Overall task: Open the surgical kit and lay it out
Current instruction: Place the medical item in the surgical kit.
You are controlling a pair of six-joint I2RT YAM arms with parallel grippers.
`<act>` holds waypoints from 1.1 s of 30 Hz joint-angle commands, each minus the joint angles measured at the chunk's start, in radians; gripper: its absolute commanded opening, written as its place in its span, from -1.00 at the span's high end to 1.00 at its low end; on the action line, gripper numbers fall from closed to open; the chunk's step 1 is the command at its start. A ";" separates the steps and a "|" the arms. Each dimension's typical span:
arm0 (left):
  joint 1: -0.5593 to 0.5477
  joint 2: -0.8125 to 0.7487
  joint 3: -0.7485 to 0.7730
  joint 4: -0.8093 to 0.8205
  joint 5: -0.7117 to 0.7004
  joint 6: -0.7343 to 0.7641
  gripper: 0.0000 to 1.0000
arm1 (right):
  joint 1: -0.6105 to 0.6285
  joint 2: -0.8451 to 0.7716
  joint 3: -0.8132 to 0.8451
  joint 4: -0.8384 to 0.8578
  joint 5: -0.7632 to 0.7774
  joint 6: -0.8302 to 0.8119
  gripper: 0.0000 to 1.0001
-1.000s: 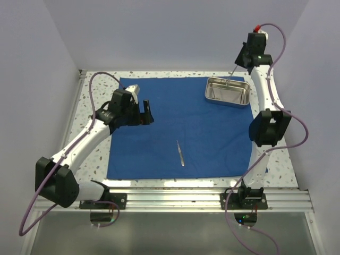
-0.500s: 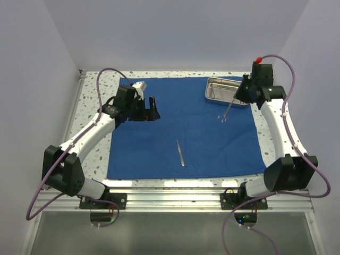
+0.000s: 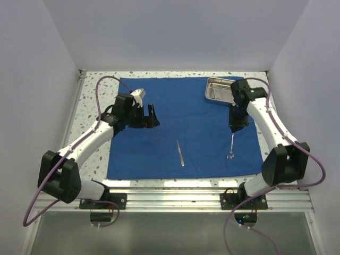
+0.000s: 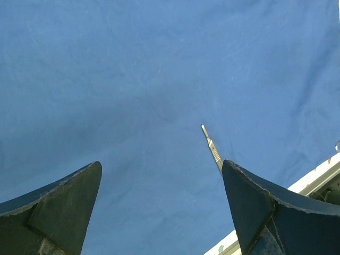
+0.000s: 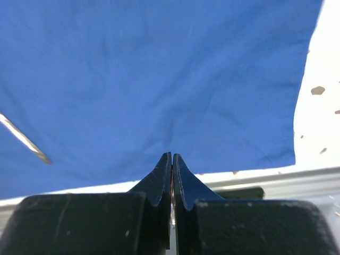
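The royal-blue cloth (image 3: 180,125) lies spread flat on the table. At its back right corner stands the steel tray (image 3: 219,90). A thin scalpel handle lies on the cloth near the front middle, and shows by the right finger in the left wrist view. My right gripper (image 3: 234,128) is shut on the ring-handled forceps (image 3: 232,145), which hang down with the rings low over the cloth's front right. A metal sliver shows between the shut fingers of the right gripper (image 5: 171,155). My left gripper (image 3: 150,116) hovers open over the cloth's left part, with nothing in it (image 4: 162,164).
The cloth covers most of the speckled tabletop (image 3: 95,106). An aluminium rail (image 3: 175,196) runs along the near edge, just beyond the cloth's front hem (image 5: 159,178). White walls enclose the table on three sides.
My right arm swung down from above the tray toward the front right of the cloth, carrying the forceps. The left gripper shifted slightly right, still open.
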 commanded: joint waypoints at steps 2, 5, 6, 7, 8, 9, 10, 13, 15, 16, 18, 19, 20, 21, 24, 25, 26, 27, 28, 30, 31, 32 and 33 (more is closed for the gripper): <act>-0.001 -0.067 -0.040 0.077 -0.001 -0.016 -0.99 | 0.058 0.081 -0.040 -0.118 0.097 -0.052 1.00; -0.001 -0.089 -0.072 0.091 -0.004 -0.032 -0.99 | 0.068 0.130 -0.055 -0.111 0.137 -0.039 1.00; -0.001 -0.093 -0.078 0.094 -0.004 -0.039 -0.99 | 0.069 0.144 -0.060 -0.103 0.145 -0.041 1.00; -0.001 -0.096 -0.089 0.093 -0.005 -0.039 -0.99 | 0.071 0.164 -0.058 -0.099 0.154 -0.038 1.00; -0.001 -0.104 -0.092 0.090 -0.008 -0.039 -0.99 | 0.078 0.202 -0.055 -0.100 0.170 -0.032 1.00; -0.001 -0.107 -0.094 0.087 -0.010 -0.037 -0.99 | 0.085 0.227 -0.052 -0.097 0.209 -0.029 1.00; -0.001 -0.113 -0.095 0.082 -0.014 -0.034 -0.99 | 0.091 0.247 -0.037 -0.095 0.223 -0.027 1.00; 0.000 -0.130 -0.094 0.053 -0.034 -0.019 -0.99 | 0.111 0.331 -0.012 -0.086 0.287 -0.013 1.00; 0.000 -0.144 -0.097 0.044 -0.044 -0.010 -0.99 | 0.112 0.386 -0.014 -0.056 0.333 -0.006 1.00; 0.000 -0.147 -0.098 0.034 -0.048 -0.008 -0.99 | 0.111 0.406 -0.017 -0.040 0.344 -0.001 1.00; 0.002 -0.158 -0.100 0.027 -0.053 -0.005 -0.99 | 0.112 0.450 -0.015 0.001 0.353 0.004 1.00; 0.002 -0.159 -0.100 0.018 -0.054 -0.005 -0.99 | 0.112 0.460 -0.015 0.010 0.350 0.020 1.00; 0.002 -0.165 -0.100 0.014 -0.056 -0.003 -0.99 | 0.111 0.466 -0.015 0.030 0.338 0.027 1.00; 0.002 -0.170 -0.100 0.010 -0.056 0.000 -0.99 | 0.114 0.469 -0.014 0.039 0.323 0.034 1.00; 0.005 -0.181 -0.098 -0.004 -0.071 0.004 -0.99 | 0.115 0.451 -0.015 0.076 0.246 0.048 1.00; 0.003 -0.181 -0.100 -0.006 -0.077 0.004 -0.99 | 0.115 0.433 -0.014 0.085 0.226 0.053 1.00; 0.005 -0.181 -0.098 -0.006 -0.076 0.004 -0.99 | 0.114 0.423 -0.012 0.095 0.206 0.048 1.00; 0.007 -0.179 -0.095 -0.006 -0.077 0.006 -0.99 | 0.115 0.413 -0.009 0.101 0.185 0.039 0.82; 0.007 -0.179 -0.092 -0.002 -0.077 0.006 -0.99 | 0.117 0.402 0.000 0.104 0.180 0.034 0.46; 0.008 -0.169 -0.080 -0.002 -0.074 0.006 -0.99 | 0.115 0.374 0.020 0.095 0.183 0.031 -0.38; 0.008 -0.159 -0.076 0.001 -0.071 0.007 -0.99 | 0.117 0.366 0.052 0.086 0.186 0.028 -0.60; 0.007 -0.156 -0.071 0.002 -0.070 0.006 -0.99 | 0.117 0.359 0.072 0.061 0.195 0.025 -0.70; 0.007 -0.150 -0.060 0.002 -0.068 0.009 -0.99 | 0.117 0.353 0.092 0.050 0.198 0.022 -0.72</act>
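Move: The ring-handled clamp (the medical item), already held by its tip in the right hand with its rings trailing back, goes to bare cloth whose middle is roughly 8 cm back, 2 cm right and 14 cm below this hand. The scalpel lies about 21 cm left and 6 cm back of the right hand, the metal tray some 24 cm ahead and 1 cm right, both near table height. From the left hand, the laying spot is around 36 cm right, 11 cm back and 13 cm below. The clamp is lowered about 13 cm onto the cloth in the right hand, which first eases back a couple of centimetres while its fingertips swing back and to the right by some 30 degrees. The fingers then open wide and let go of its tip, and the hand starts up and forward off it. The left hand, still open and empty, drifts slightly back and left. ##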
